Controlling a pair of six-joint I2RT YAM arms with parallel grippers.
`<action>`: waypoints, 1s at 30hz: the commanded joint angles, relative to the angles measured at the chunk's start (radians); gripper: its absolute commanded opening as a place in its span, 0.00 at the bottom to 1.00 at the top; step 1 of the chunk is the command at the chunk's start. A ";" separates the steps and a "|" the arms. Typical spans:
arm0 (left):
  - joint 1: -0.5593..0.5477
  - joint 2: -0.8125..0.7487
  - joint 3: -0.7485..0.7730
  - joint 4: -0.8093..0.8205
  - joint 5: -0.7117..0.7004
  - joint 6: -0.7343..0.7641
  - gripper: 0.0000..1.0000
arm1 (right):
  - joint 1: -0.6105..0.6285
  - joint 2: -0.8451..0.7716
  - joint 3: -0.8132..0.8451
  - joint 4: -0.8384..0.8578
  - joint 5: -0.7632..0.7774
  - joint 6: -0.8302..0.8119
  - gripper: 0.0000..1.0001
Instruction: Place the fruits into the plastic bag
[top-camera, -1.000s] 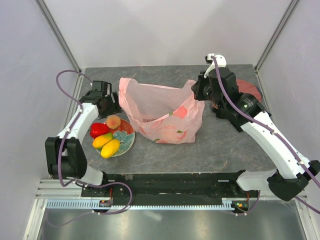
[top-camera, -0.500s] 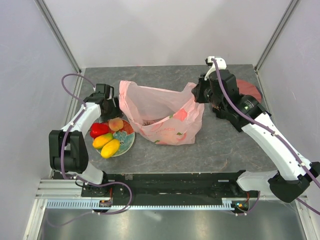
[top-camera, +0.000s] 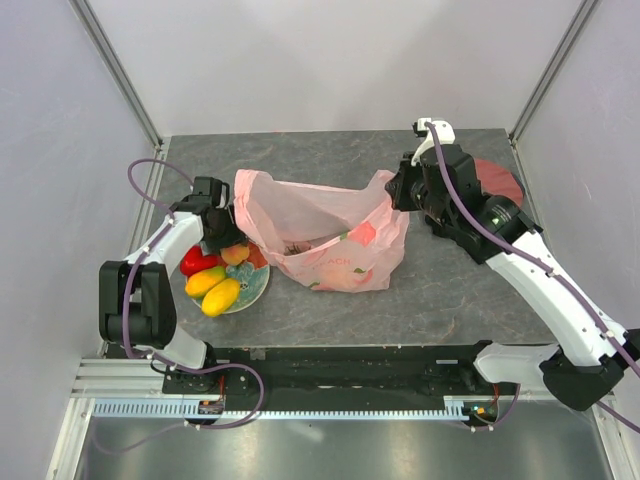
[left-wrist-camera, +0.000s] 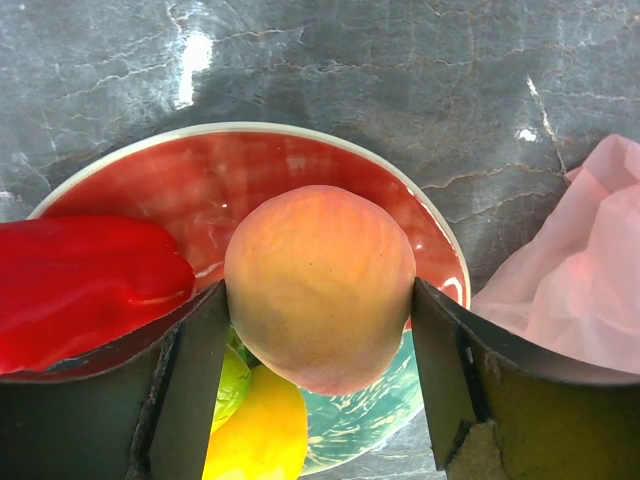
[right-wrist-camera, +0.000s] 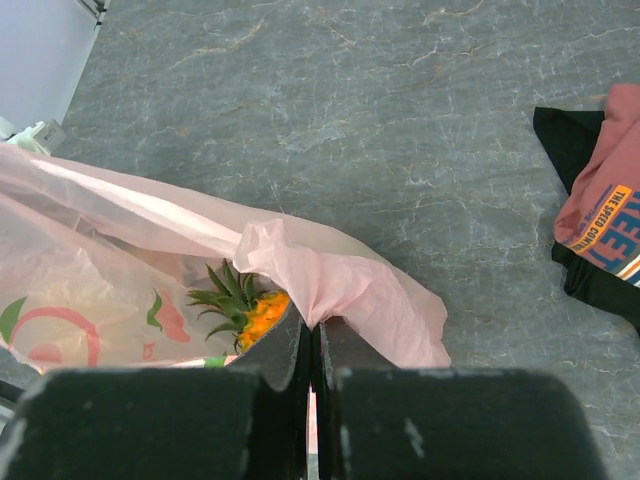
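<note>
The peach (left-wrist-camera: 320, 285) sits on the red floral plate (left-wrist-camera: 200, 170), and my left gripper (left-wrist-camera: 318, 300) has closed on it, both fingers pressed against its sides. A red pepper piece (left-wrist-camera: 80, 285), a green fruit (left-wrist-camera: 230, 385) and a yellow one (left-wrist-camera: 255, 430) lie beside it. From above, the left gripper (top-camera: 225, 245) is over the plate's (top-camera: 258, 285) far edge, with the peach (top-camera: 236, 253), the pepper (top-camera: 197, 261) and two yellow fruits (top-camera: 221, 296) below it. The right gripper (right-wrist-camera: 312, 335) is shut on the rim of the pale-pink plastic bag (right-wrist-camera: 100, 260), lifting it open. An orange pineapple (right-wrist-camera: 250, 305) lies inside.
A folded dark-red printed T-shirt (top-camera: 500, 180) lies at the back right, behind the right arm; the right wrist view shows the T-shirt (right-wrist-camera: 600, 220) at its right edge. The bag (top-camera: 320, 235) spreads across the table's middle, close to the plate. Grey walls enclose the table.
The left arm has come down over the plate and its fingers have narrowed onto the peach. The right gripper has stayed shut on the bag rim, shifting slightly.
</note>
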 joint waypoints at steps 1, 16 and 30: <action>0.003 0.002 0.036 0.028 0.022 -0.008 0.52 | -0.004 -0.043 -0.006 0.025 0.001 0.004 0.00; 0.003 -0.228 0.037 0.051 0.100 -0.064 0.33 | -0.003 -0.063 -0.022 0.033 0.018 -0.002 0.00; 0.007 -0.486 0.024 0.049 -0.047 -0.113 0.27 | -0.003 -0.054 -0.019 0.039 0.024 -0.020 0.00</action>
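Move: The peach already sits between the left fingers, just above the plate. The bag's open mouth, where it is to go, lies about 20 cm to the left hand's right, 5 cm farther out and some 10 cm higher. The red pepper lies about 10 cm left and 3 cm back, the orange mango 8 cm left and 9 cm back. From the right hand, which pinches the bag's rim, the mouth is roughly 17 cm left, 5 cm ahead and 15 cm lower. Keep the left fingers squeezed on the peach, ease it a couple of centimetres to the right, then lift it briskly about 14 cm straight up off the plate, beside the bag's left edge, tilting the fingertips forward and up some 25 degrees on the way. Keep the right gripper pinching the raised rim, letting it drift only about a centimetre back and right. ##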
